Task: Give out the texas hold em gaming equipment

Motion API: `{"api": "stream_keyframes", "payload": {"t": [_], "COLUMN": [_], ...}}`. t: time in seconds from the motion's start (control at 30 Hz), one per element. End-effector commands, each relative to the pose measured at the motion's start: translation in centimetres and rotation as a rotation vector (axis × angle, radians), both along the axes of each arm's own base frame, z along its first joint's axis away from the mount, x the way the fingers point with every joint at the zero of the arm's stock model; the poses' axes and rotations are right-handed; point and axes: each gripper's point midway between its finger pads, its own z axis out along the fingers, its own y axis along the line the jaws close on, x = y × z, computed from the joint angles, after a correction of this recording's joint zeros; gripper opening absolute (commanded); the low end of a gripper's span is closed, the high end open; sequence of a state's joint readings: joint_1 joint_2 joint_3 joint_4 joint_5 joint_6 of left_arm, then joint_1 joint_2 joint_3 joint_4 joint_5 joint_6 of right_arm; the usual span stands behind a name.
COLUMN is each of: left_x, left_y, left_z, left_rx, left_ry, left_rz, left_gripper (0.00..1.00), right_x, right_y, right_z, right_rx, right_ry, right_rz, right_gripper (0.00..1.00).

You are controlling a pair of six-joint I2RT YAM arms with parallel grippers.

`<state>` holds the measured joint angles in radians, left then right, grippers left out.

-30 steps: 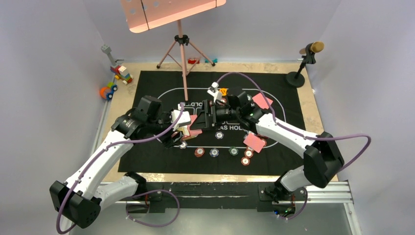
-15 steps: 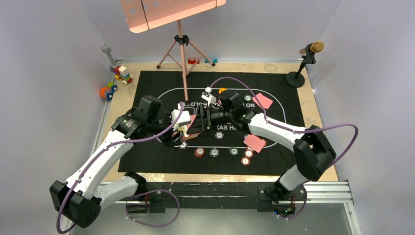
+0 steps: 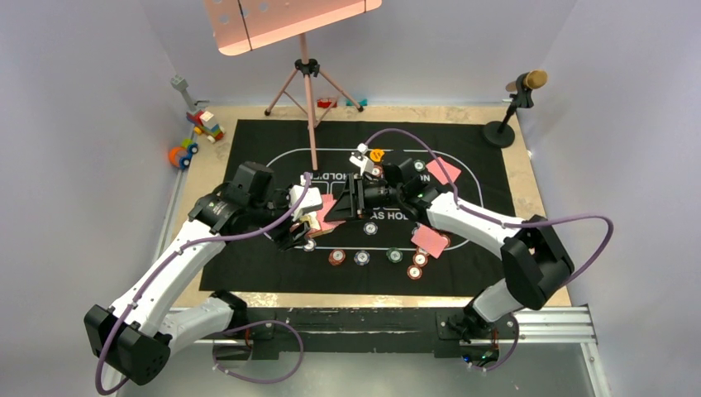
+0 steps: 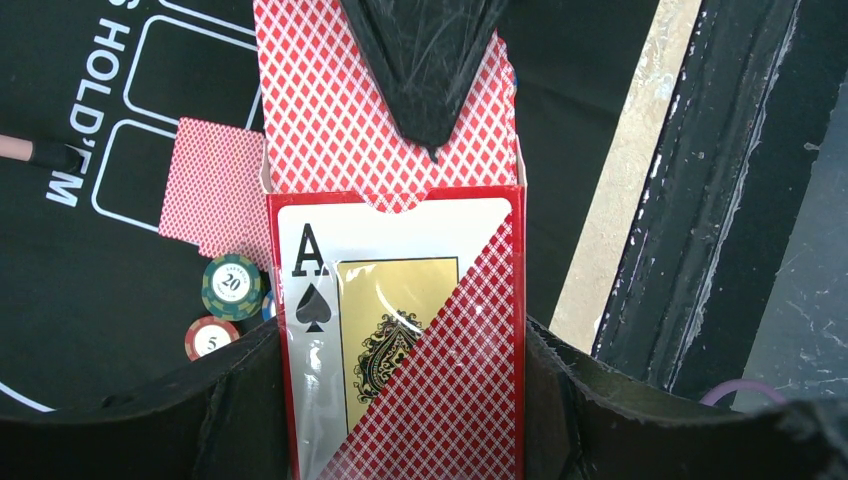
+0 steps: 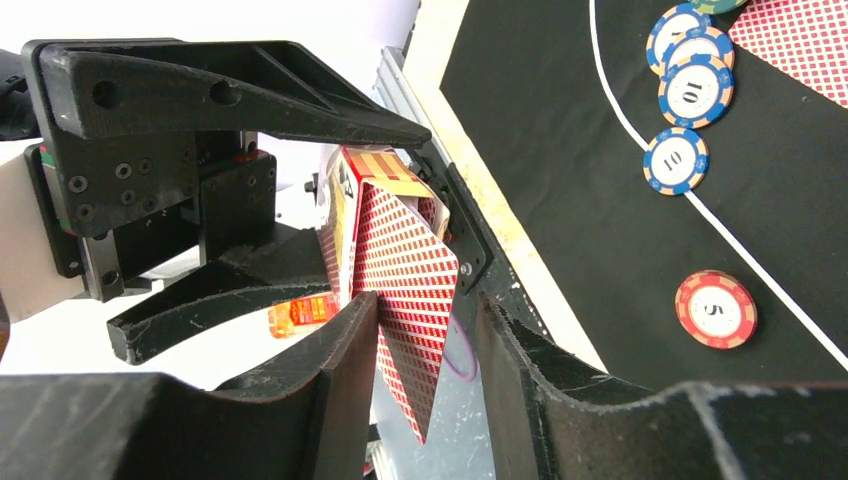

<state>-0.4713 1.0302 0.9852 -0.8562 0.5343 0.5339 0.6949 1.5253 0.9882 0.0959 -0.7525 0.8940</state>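
Observation:
My left gripper (image 3: 306, 222) is shut on the red card box (image 4: 400, 330), which has an ace of spades on its face and is held above the black mat. Red-backed cards (image 4: 340, 110) stick out of the box's open end. My right gripper (image 5: 428, 340) is open, with its jaws on either side of a protruding card (image 5: 405, 270). One finger (image 5: 350, 350) touches the card; the other stands apart. Chips (image 3: 362, 257) lie in a row on the near mat. Loose cards lie at the right (image 3: 430, 240) and far right (image 3: 444, 170). An orange button (image 3: 377, 154) lies behind the right gripper.
The black felt mat (image 3: 248, 149) covers the table. A pink music stand on a tripod (image 3: 307, 83) stands at the back, its pole over the mat. A microphone (image 3: 517, 91) is at the back right and toy blocks (image 3: 198, 124) at the back left.
My right gripper moved left to the box's open end, then drew back a little to the right. The left arm and the box stayed put.

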Motion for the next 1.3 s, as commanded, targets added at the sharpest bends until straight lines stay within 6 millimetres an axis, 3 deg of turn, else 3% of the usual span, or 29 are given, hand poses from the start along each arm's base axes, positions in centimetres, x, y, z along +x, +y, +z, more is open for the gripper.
{"api": "stream_keyframes", "payload": {"t": [0.0, 0.4, 0.47, 0.53, 0.6, 0.87, 1.03, 1.27], "left_x": [0.3, 0.2, 0.2, 0.2, 0.2, 0.2, 0.2, 0.3], "left_y": [-1.0, -0.9, -1.0, -1.0, -1.0, -0.9, -0.9, -1.0], "left_z": [2.1, 2.1, 2.0, 2.1, 2.0, 2.0, 1.9, 1.8], "left_rx": [-0.07, -0.071, -0.07, -0.071, -0.071, -0.067, -0.064, -0.064], "left_ry": [-0.043, -0.044, -0.041, -0.043, -0.042, -0.038, -0.038, -0.033], "left_rz": [-0.021, -0.02, -0.02, -0.02, -0.021, -0.02, -0.021, -0.023], "left_gripper": [0.09, 0.09, 0.09, 0.09, 0.09, 0.09, 0.09, 0.09], "right_x": [0.2, 1.0, 1.4, 1.5, 1.8, 2.5, 3.5, 3.6], "right_y": [-0.9, -3.1, -3.7, -4.5, -5.0, -7.4, -11.7, -20.1], "right_z": [0.6, 1.3, 1.7, 1.8, 2.2, 2.2, 0.9, -6.2], "right_rx": [0.009, -0.02, -0.014, -0.026, -0.029, -0.068, -0.127, -0.312], "right_ry": [-0.03, -0.066, -0.082, -0.087, -0.097, -0.102, -0.084, 0.068], "right_rz": [-0.02, -0.066, -0.084, -0.101, -0.111, -0.161, -0.273, -0.569], "right_gripper": [0.41, 0.36, 0.31, 0.15, 0.08, 0.02, 0.0, 0.0]}}
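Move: The right hand has its half-open fingers around the top playing card, which already sticks out of the deck; its middle is about 3 cm to the left, roughly level. The card box, in the left hand's grip, sits some 7 cm left. About 19 cm below, red chips stand almost under the hand, and a blue chip lies 9 cm right, 7 cm ahead. From the left hand, the card is 5 cm right and 2 cm ahead. The right fingers close from half open to shut, pinching the protruding card, while the hand starts slowly to its right, drawing the card away from the box that the left hand keeps holding still. With the card pinched the hand speeds up, about 16 cm to the right and 5 cm forward in all, over the blue chip and towards the cards already dealt on the right, rising some 2 cm and then sinking to just under its starting height as it swings clockwise some 25 degrees. ##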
